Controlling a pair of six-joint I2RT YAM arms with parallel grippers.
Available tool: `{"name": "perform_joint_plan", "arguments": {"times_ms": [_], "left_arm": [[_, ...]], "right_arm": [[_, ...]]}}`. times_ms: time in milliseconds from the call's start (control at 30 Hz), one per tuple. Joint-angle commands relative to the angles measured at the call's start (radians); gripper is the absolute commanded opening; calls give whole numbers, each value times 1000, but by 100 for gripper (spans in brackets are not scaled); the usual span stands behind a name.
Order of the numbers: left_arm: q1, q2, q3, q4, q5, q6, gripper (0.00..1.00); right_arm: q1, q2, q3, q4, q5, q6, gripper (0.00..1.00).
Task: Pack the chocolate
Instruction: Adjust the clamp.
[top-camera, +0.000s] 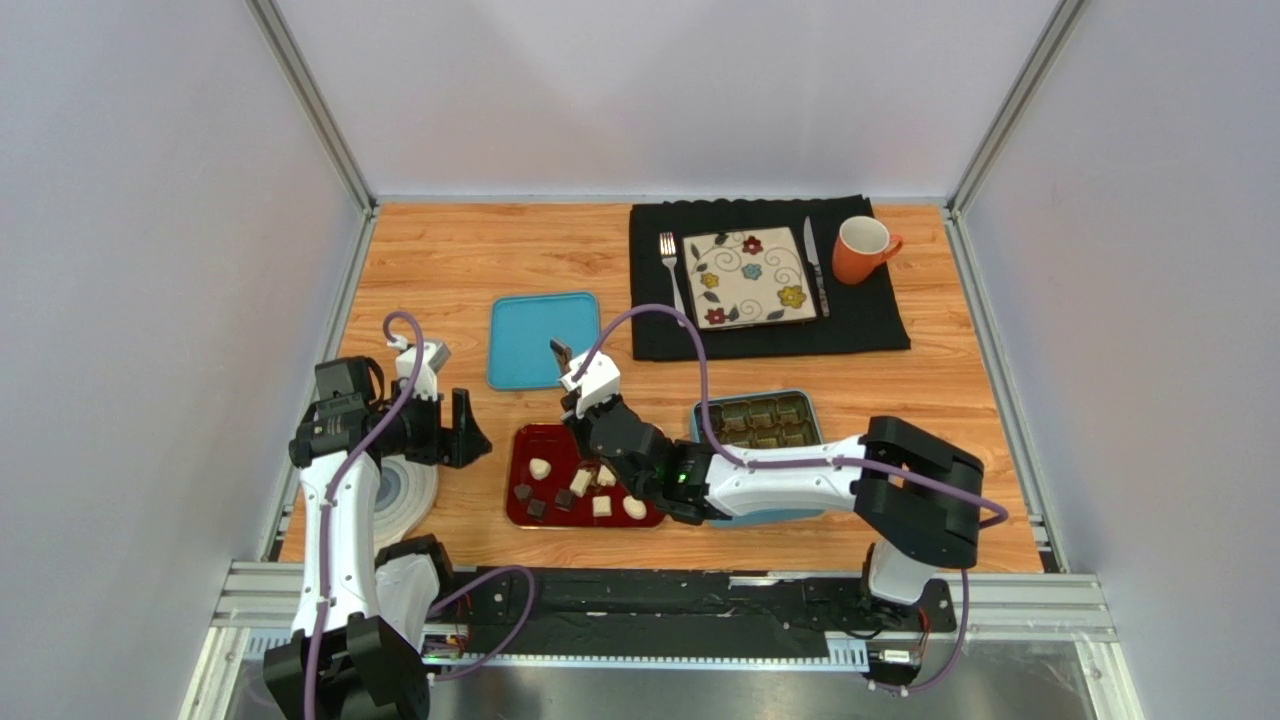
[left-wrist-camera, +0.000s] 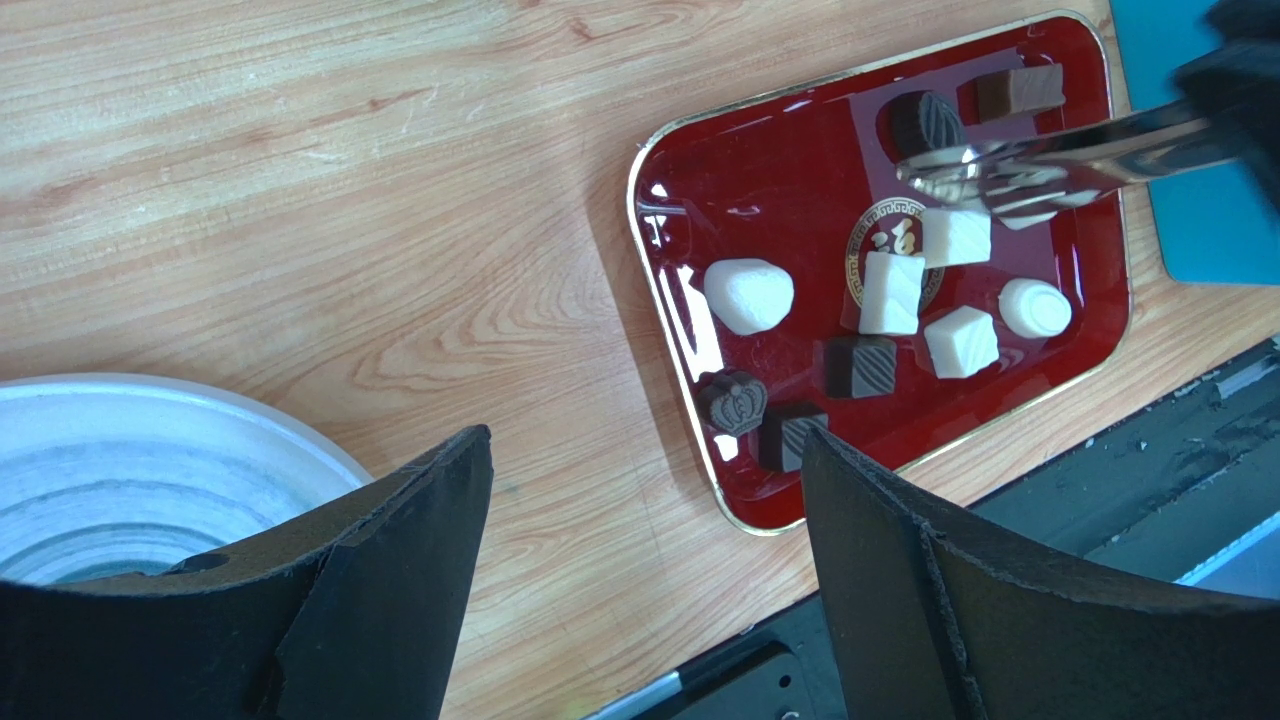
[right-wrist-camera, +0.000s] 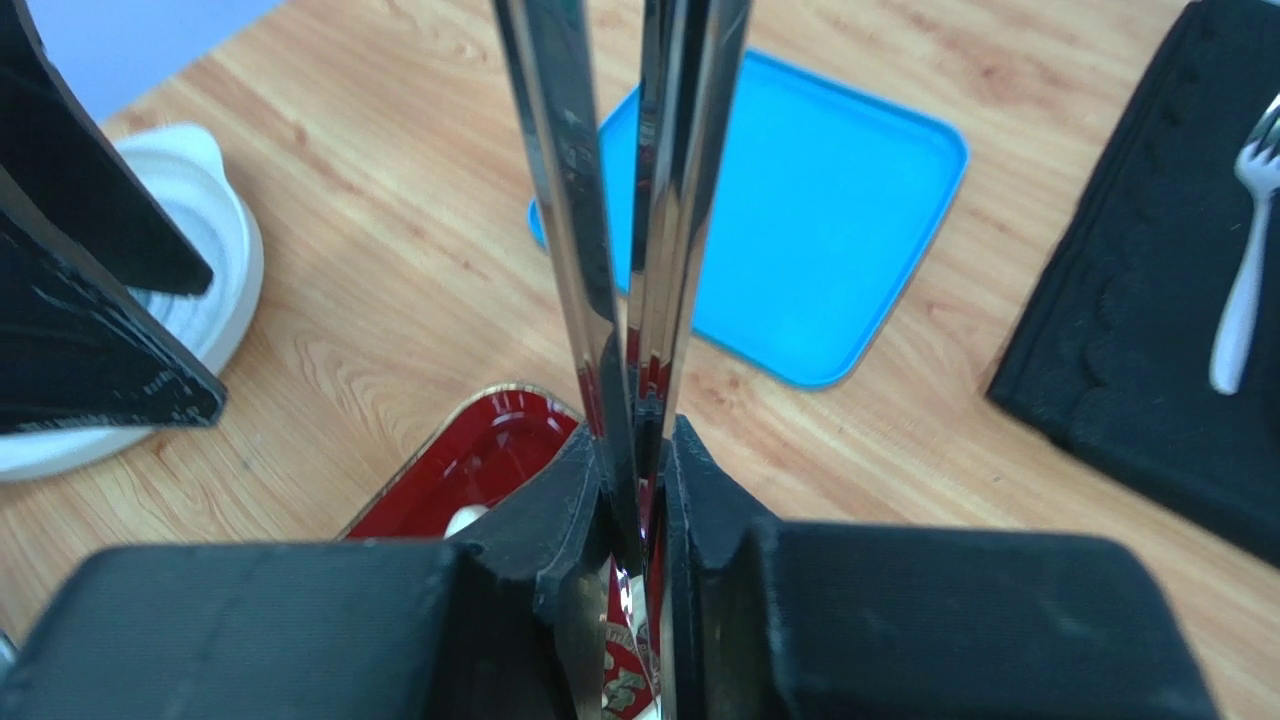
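Observation:
Several pieces of chocolate (top-camera: 583, 483), dark brown and white, lie on a red tray (top-camera: 529, 447); the left wrist view shows them (left-wrist-camera: 747, 294) spread over that tray (left-wrist-camera: 781, 165). My right gripper (top-camera: 597, 399) (right-wrist-camera: 643, 483) is shut on a pair of metal tongs (right-wrist-camera: 631, 225). The tongs' tips (left-wrist-camera: 992, 165) hover at a white cube (left-wrist-camera: 957, 237); whether they pinch it I cannot tell. My left gripper (top-camera: 466, 428) (left-wrist-camera: 646, 440) stands open and empty over bare wood, left of the tray. A blue tin (top-camera: 813, 402) right of the tray holds brown pieces (top-camera: 759, 420).
A blue lid (top-camera: 541, 339) (right-wrist-camera: 812, 225) lies behind the tray. A white round dish (top-camera: 403, 498) (left-wrist-camera: 120, 465) sits under the left arm. At the back, a black mat (top-camera: 879, 308) carries a flowered plate (top-camera: 748, 275), fork (top-camera: 670, 267), knife (top-camera: 813, 263) and orange mug (top-camera: 863, 248).

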Motion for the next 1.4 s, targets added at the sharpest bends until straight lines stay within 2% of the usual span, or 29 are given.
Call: {"name": "perform_joint_plan", "arguments": {"times_ms": [0, 533, 867, 1067, 1100, 1200, 1367], "left_arm": [[3, -7, 27, 2, 13, 23, 84], [3, -9, 33, 0, 19, 23, 84], [5, -10, 38, -5, 25, 26, 84], [5, -13, 41, -11, 33, 34, 84], [3, -13, 42, -8, 33, 35, 84], [3, -12, 44, -12, 39, 37, 84], [3, -13, 45, -17, 36, 42, 84]], "right_arm": [[-14, -96, 6, 60, 74, -36, 15], [-28, -138, -49, 40, 168, 41, 29], [-19, -129, -38, 2, 185, 87, 31], [9, -101, -12, -40, 272, 93, 32], [9, -100, -14, -43, 278, 95, 34], [11, -100, -14, -44, 280, 113, 47], [12, -95, -20, -18, 272, 113, 49]]}}
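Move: My right hand holds the nearly closed tongs above the tray's far edge. The white round chocolate by their tips is about 7 cm back and 6 cm right of my hand point, some 14 cm down. The brown block lies 4 cm back, 7 cm right, the dark shell 5 cm back, 3 cm right, and the blue tray 10 cm ahead, 6 cm left. From my left hand that white chocolate is roughly 21 cm right, 4 cm back. I loosen my squeeze and let the tongs spring apart, widening my right fingers to about half open while they stay on both legs. As they widen I lift about 4 cm, shift right some 5 cm over the tray with a clockwise turn of around 15 degrees, then sink back 2 cm. ##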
